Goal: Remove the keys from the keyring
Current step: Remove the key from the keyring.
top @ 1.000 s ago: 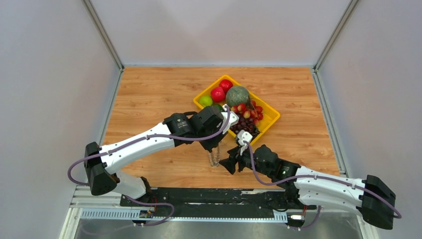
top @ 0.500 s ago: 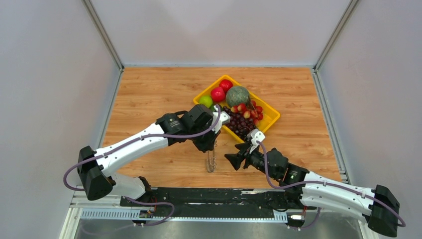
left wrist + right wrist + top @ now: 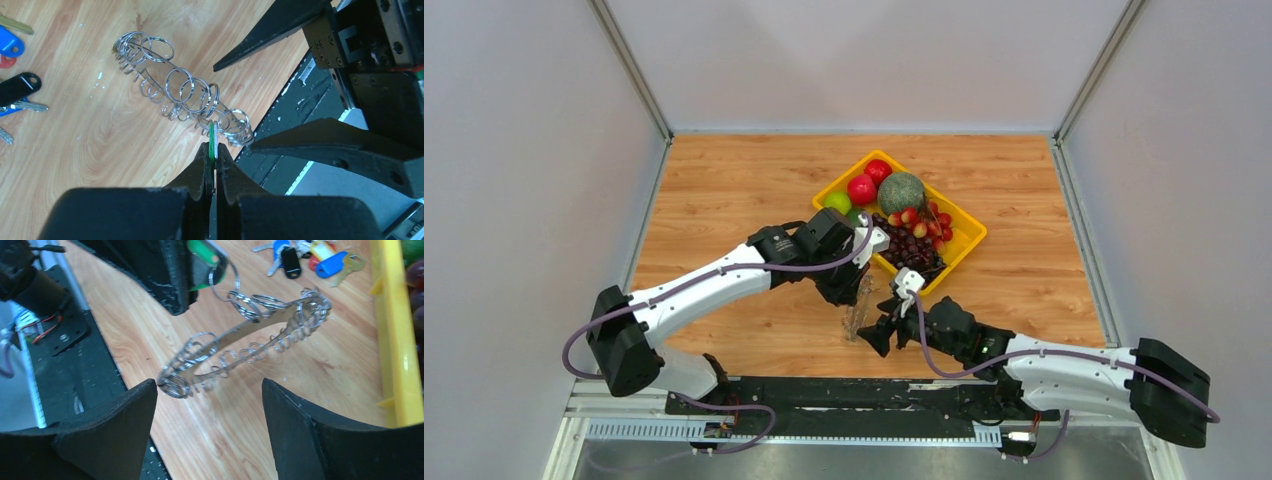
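Observation:
The keyring (image 3: 185,95), a large thin metal ring, hangs above the wooden table from a green tag (image 3: 212,142). My left gripper (image 3: 214,152) is shut on that tag. The things (image 3: 250,347) strung densely all round the ring are small silver wire loops. My right gripper (image 3: 209,385) stands open below and beside the ring, nothing between its fingers. The ring's lower end is close to its left fingertip (image 3: 147,390); I cannot tell if they touch. From above, the keyring (image 3: 854,318) hangs between the left gripper (image 3: 856,290) and the right gripper (image 3: 871,335).
A small bunch of coloured keys (image 3: 295,257) lies on the table beyond the ring. A yellow tray (image 3: 964,245) with a melon (image 3: 901,190), apples and grapes stands just behind both grippers. The table's near edge and black base rail (image 3: 75,330) are close.
The right arm swung out to the right, then came back left to the hanging ring, and its jaws stand wider. The left gripper shifted slightly, still holding the tag.

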You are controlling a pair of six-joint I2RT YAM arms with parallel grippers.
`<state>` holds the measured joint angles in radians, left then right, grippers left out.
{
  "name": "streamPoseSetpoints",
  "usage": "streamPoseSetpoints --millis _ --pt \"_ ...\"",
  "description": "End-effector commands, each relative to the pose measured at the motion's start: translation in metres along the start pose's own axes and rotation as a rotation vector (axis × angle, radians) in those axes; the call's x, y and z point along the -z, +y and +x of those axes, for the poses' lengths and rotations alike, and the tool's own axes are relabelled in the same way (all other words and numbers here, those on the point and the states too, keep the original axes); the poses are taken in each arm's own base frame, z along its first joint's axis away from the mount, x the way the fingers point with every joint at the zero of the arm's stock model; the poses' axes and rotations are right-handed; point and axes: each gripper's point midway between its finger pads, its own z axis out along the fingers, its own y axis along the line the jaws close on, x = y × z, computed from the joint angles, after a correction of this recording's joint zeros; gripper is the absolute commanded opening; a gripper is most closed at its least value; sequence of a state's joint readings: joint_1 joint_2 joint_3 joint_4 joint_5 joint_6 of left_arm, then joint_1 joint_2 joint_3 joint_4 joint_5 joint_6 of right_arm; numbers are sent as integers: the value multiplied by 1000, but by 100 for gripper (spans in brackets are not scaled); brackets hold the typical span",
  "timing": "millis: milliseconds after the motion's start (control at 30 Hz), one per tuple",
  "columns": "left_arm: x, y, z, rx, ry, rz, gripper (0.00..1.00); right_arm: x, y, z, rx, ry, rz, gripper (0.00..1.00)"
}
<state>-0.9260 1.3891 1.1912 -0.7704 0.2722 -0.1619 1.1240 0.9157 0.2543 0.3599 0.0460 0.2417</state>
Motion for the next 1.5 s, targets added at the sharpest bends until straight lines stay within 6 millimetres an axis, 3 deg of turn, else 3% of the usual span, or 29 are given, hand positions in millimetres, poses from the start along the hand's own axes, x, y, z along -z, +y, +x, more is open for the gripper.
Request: streamPoseSetpoints --millis 0,300,500,567,700,900,933,1233,1467 --pt "2 2 -17 -47 -56 23 0 -10 -15 -35 -32 -103 126 78" --pt "5 15 -30 -70 -134 5 0 15 -37 -35 -26 -142 226 71" --pt "13 11 -42 -74 -166 31 0 21 -31 -52 10 -187 193 77" --pt "15 10 -44 -76 -168 34 0 20 -36 -54 30 -187 214 75" --pt "17 7 -46 -77 -172 41 0 17 -54 -52 31 -166 291 52" --pt "22 5 -45 -87 -179 44 0 12 -68 -56 -21 -166 330 2" --pt "22 6 -45 -94 -181 42 0 11 -68 -57 -23 -168 325 0" --pt "22 9 -49 -170 -240 34 0 -15 -61 -61 -40 -182 233 0" --pt "11 14 -38 -233 -237 38 0 -24 -67 -71 -23 -186 222 0"
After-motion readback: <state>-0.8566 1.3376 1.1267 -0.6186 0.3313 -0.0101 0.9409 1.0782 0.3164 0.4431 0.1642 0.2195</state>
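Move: The steel keyring hangs from the green tag in the left fingers, its middle about 6 cm below that hand and 2 cm to its right, level front to back. From the open right hand, the keyring is some 3 cm ahead and 3 cm left, about level in height. The loose keys lie roughly 11 cm ahead and 10 cm left of the right hand, and the fruit tray's middle 18 cm ahead and 5 cm right, both about 9 cm lower. Right hand works forward about 8 cm alongside the keyring, bobbing and shutting, while left, still gripping, eases forward. ##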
